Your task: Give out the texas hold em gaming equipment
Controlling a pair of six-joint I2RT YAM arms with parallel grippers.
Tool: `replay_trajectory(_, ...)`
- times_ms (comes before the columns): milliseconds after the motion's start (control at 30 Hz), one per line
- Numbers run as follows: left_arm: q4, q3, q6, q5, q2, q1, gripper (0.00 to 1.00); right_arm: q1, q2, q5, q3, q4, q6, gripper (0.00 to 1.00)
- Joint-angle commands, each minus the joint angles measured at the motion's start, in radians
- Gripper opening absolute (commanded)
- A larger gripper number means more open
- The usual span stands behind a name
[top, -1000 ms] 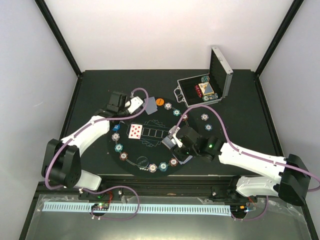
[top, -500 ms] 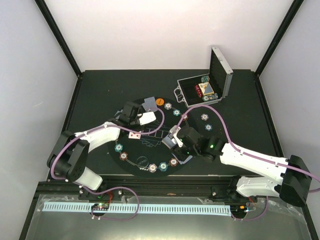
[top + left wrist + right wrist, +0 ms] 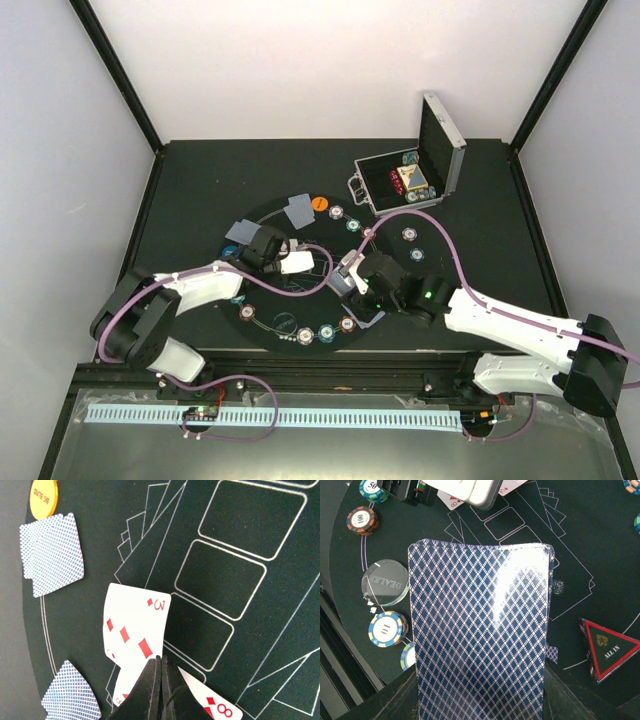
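Observation:
My left gripper (image 3: 312, 262) hangs over the middle of the round black mat (image 3: 292, 306), jaws pressed shut (image 3: 162, 661). The edge of a face-up three of diamonds (image 3: 132, 625) runs into the jaw tips. Partly under it lies an eight of diamonds (image 3: 220, 707). My right gripper (image 3: 348, 276) sits just right of it, shut on a deck of blue-backed playing cards (image 3: 480, 630). Pairs of face-down cards (image 3: 52, 552) lie by the orange disc (image 3: 43, 497) and by the blue disc at the mat's upper left. Poker chips (image 3: 362, 520) ring the mat's edge, and the red triangle marker (image 3: 610, 647) lies on it.
The open silver case (image 3: 410, 180) stands at the back right with more pieces inside. Two chips (image 3: 408, 233) lie on the table right of the mat. A clear dealer disc (image 3: 385, 582) sits near the mat's front edge. Both arms' purple cables cross above the mat.
My left gripper has swung from the face-down cards at the mat's far edge down to its middle, beside the deck. A face-up three of diamonds now shows at its tips. The right arm barely moved.

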Motion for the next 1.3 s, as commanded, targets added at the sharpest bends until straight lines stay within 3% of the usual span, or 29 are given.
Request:
replay_trajectory(0,-0.005,-0.002,0.021,0.010,-0.039,-0.011,0.01,-0.007,-0.025,0.014,-0.006,0.035,0.007,0.55)
replay_trajectory(700,-0.062,-0.049,-0.020,-0.009,-0.032,-0.021,0.06,-0.007,-0.031,0.007,-0.008,0.037,0.006,0.55)
replay_trajectory(1000,-0.116,-0.044,-0.084,-0.018,-0.084,-0.022,0.31,-0.007,-0.028,0.010,-0.008,0.038,0.007,0.55)
replay_trajectory(1167,-0.168,-0.024,-0.196,0.005,-0.248,-0.021,0.35,-0.007,-0.020,0.020,-0.006,0.034,0.006,0.55)
replay_trajectory(1267,-0.183,-0.018,-0.272,0.032,-0.377,-0.021,0.46,-0.007,-0.009,0.031,0.000,0.025,0.005,0.55)
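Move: The left fingers hold the 3 of diamonds some 3 cm above the mat, almost directly over the face-up 8 of diamonds, whose middle lies about 1 cm back. The nearer face-down cards lie roughly 7 cm ahead and 8 cm left; the farther face-down cards 13 cm ahead and 7 cm right, with the orange big blind disc 15 cm ahead and 12 cm right. From the right hand, the 8 is about 7 cm ahead, 21 cm left and 12 cm below. Draw the left gripper back about 2.5 cm and a little left while lowering it some 2 cm, bringing the pinched 3 of diamonds down onto the 8 of diamonds. Open the fingers to a bit under half wide to let go of the card, then lift them clear, straight up about 5 cm. ##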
